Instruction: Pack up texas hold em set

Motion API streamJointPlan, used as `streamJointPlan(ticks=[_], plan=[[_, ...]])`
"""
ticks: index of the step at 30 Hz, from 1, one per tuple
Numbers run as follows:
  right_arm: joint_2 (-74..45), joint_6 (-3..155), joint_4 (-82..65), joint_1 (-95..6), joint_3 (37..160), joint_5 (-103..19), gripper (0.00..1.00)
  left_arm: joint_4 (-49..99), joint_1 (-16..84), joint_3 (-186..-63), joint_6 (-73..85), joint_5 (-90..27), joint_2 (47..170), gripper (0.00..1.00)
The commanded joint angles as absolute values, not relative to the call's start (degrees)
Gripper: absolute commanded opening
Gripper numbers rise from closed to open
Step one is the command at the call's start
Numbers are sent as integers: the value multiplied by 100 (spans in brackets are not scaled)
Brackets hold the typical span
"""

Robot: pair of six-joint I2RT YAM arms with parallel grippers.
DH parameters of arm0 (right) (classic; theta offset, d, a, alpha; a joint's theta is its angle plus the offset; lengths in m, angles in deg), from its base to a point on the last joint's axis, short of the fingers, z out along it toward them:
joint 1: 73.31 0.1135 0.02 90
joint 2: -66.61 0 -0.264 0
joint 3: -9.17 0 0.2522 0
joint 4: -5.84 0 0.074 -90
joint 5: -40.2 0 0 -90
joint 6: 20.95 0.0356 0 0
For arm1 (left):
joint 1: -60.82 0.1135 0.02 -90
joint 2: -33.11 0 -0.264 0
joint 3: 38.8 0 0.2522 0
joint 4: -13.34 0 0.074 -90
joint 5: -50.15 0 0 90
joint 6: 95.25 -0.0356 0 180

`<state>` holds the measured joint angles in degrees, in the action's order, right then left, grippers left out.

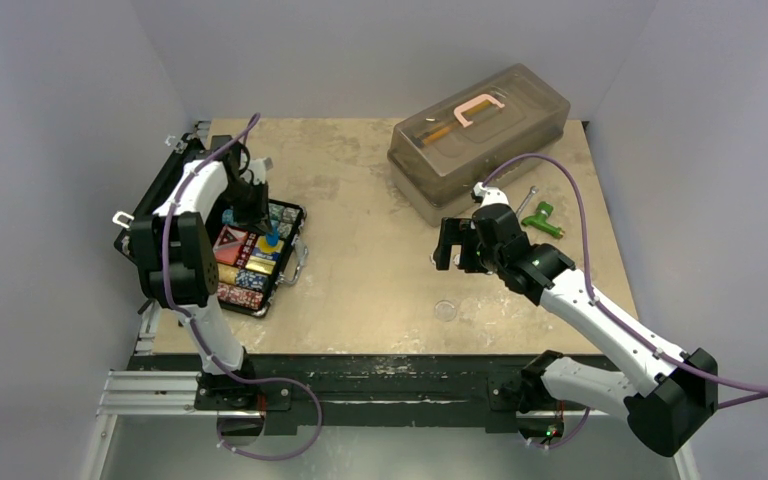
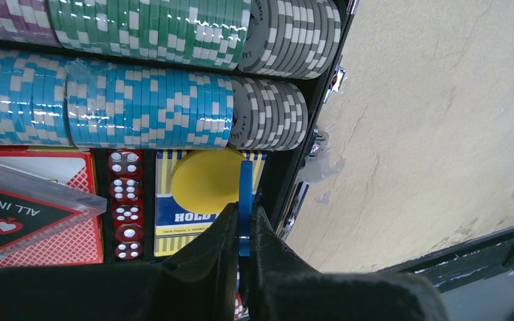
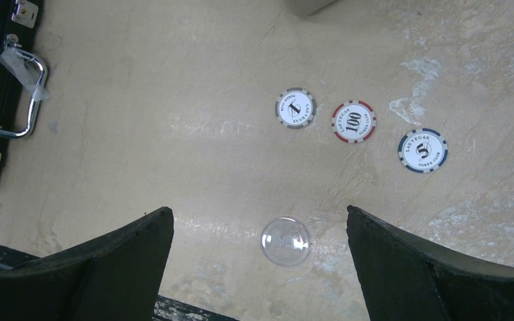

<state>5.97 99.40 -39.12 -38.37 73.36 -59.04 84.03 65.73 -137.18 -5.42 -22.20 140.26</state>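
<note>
The black briefcase (image 1: 293,262) lies open at the table's left, holding rows of chips (image 2: 147,107), red dice (image 2: 126,204), a red card box (image 2: 73,244) and a triangular "ALL IN" token (image 2: 20,207). My left gripper (image 1: 268,232) hovers over the case, shut on a blue disc (image 2: 244,194) held edge-on, beside a yellow disc (image 2: 204,177) that rests on a blue and yellow card box. My right gripper (image 3: 260,210) is open and empty above a clear disc (image 3: 285,241). Three loose chips lie beyond it: grey (image 3: 295,108), red (image 3: 353,122) and blue (image 3: 422,150).
A translucent grey tub (image 1: 480,140) with a pink handle stands at the back right. A green-handled tool (image 1: 542,220) and a wrench lie beside it. The briefcase handle (image 3: 20,93) and latches face the table's middle. The table's near edge runs just below the clear disc (image 1: 445,310).
</note>
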Motion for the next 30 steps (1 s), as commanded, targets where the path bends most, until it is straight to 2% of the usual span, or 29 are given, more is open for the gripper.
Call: streamJointPlan(ticks=[1,10,30], plan=[[671,9902,-3693,-3830,7321,-5834,99,8454,6645,-13948,-574,-2111,14064,7],[620,9933,-3631,-3827,7290,-5745,99,8478,6645,-13971,-378,-2271,14148,10],[598,10010,-3561,-3832,7232,-5551,99,8399,6644,-13891,-142,-3037,14022,39]])
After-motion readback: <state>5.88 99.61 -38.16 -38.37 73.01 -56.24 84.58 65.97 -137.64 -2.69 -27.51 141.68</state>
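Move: The left hand holds the blue disc on edge over the case; the yellow disc on the card pack is about 2 cm left, 1 cm ahead and 3 cm below. From this hand, the red dice lie about 7 cm left and level fore-and-aft, the blue chip row some 5 cm ahead and 5 cm left. From the right hand, the yellow disc is roughly 41 cm left, 5 cm ahead and 12 cm below. Left hand lowers about 1 cm, then opens, letting go of the blue disc while drifting 1.5 cm left. ##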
